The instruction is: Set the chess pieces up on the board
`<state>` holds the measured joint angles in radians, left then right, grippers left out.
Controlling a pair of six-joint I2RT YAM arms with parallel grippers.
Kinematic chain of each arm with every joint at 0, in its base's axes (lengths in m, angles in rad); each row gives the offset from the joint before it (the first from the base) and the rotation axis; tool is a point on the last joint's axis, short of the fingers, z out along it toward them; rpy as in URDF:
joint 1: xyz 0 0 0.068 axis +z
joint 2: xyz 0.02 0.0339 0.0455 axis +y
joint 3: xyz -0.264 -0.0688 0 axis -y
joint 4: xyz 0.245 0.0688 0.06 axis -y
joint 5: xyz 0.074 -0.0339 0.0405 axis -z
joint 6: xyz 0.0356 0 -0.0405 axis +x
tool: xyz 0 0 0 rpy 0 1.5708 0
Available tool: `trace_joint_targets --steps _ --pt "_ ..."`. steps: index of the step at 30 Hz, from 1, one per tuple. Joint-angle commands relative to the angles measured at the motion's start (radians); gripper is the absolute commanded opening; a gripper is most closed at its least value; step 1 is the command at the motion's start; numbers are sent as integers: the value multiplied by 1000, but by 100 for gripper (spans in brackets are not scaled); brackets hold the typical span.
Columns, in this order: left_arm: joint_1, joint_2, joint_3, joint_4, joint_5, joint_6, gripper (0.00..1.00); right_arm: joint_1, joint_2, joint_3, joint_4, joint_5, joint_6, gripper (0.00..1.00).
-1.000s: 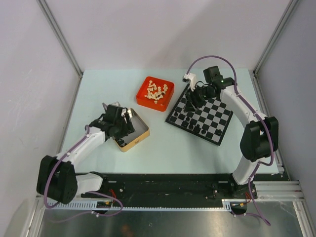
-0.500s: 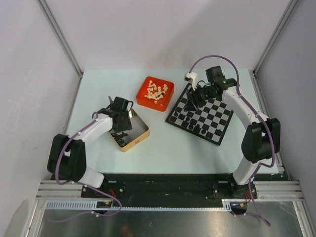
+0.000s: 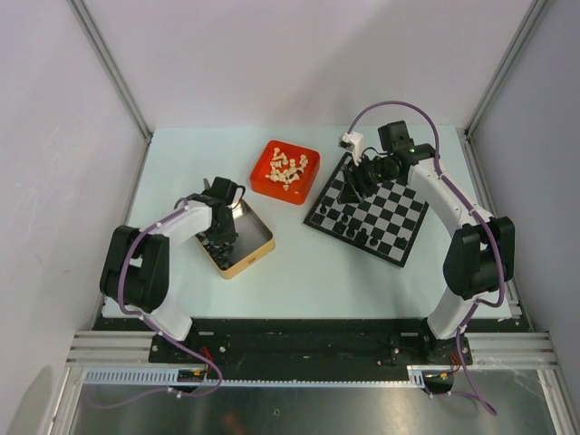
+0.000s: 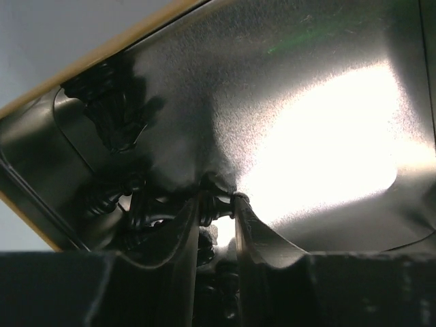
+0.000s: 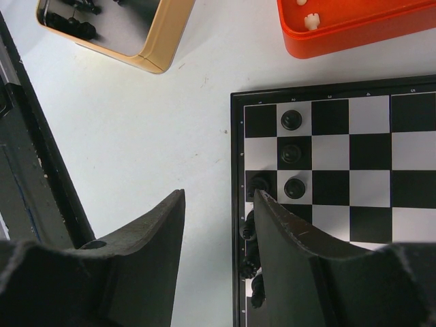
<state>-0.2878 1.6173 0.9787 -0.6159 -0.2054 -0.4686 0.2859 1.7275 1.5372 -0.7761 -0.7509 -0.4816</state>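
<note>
The board lies at the right, with several black chess pieces standing along its near-left side. My right gripper hovers open and empty over the board's left edge. Black pawns and back-row pieces show beside its right finger. My left gripper reaches down into the gold tin. Its fingers are nearly together around a black piece at their tips. More black pieces lie in the tin's corner.
A red tray with several cream chess pieces stands behind the tin, left of the board; its corner shows in the right wrist view. The tin's rim shows there too. Walls enclose the table on three sides.
My left arm has folded inward and its gripper has gone down into the tin's left part. My right gripper has stayed at the board's left edge.
</note>
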Motion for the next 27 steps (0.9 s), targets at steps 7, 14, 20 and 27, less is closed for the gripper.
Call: trace_joint_targets --steps 7,14,20,27 --pt "13 6 32 -10 30 10 12 -2 -37 -2 21 -25 8 50" --pt "21 -28 28 -4 67 -8 3 -1 -42 -5 20 -25 3 50" --pt "52 -126 12 21 141 -48 0 30 -28 9 18 -45 -6 50" --pt "99 -233 -6 90 329 -99 0 120 59 110 15 -157 38 50"
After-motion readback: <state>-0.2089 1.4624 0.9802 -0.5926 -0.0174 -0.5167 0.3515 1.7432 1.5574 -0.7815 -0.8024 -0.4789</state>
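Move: A black chess piece lies on the floor of the tan tray, right between the left hand's still-open fingertips. Next to it are loose black pieces about 3 cm to the left and 2 cm nearer the base. The red box stands roughly 17 cm ahead and 14 cm to the right. From the right hand, the black piece is some 31 cm left, 7 cm back and 16 cm lower; the chessboard's middle is about 5 cm right, 1 cm ahead and 18 cm below. Staying almost in place at first, the left hand shuts its fingers on the black piece and pinches it, then lifts about 5 cm, easing slightly right and forward and tilting some 15 degrees. Late on, the right hand starts leftward from above the board towards the left hand, about 3 cm and a little back, its fingers held half open. ##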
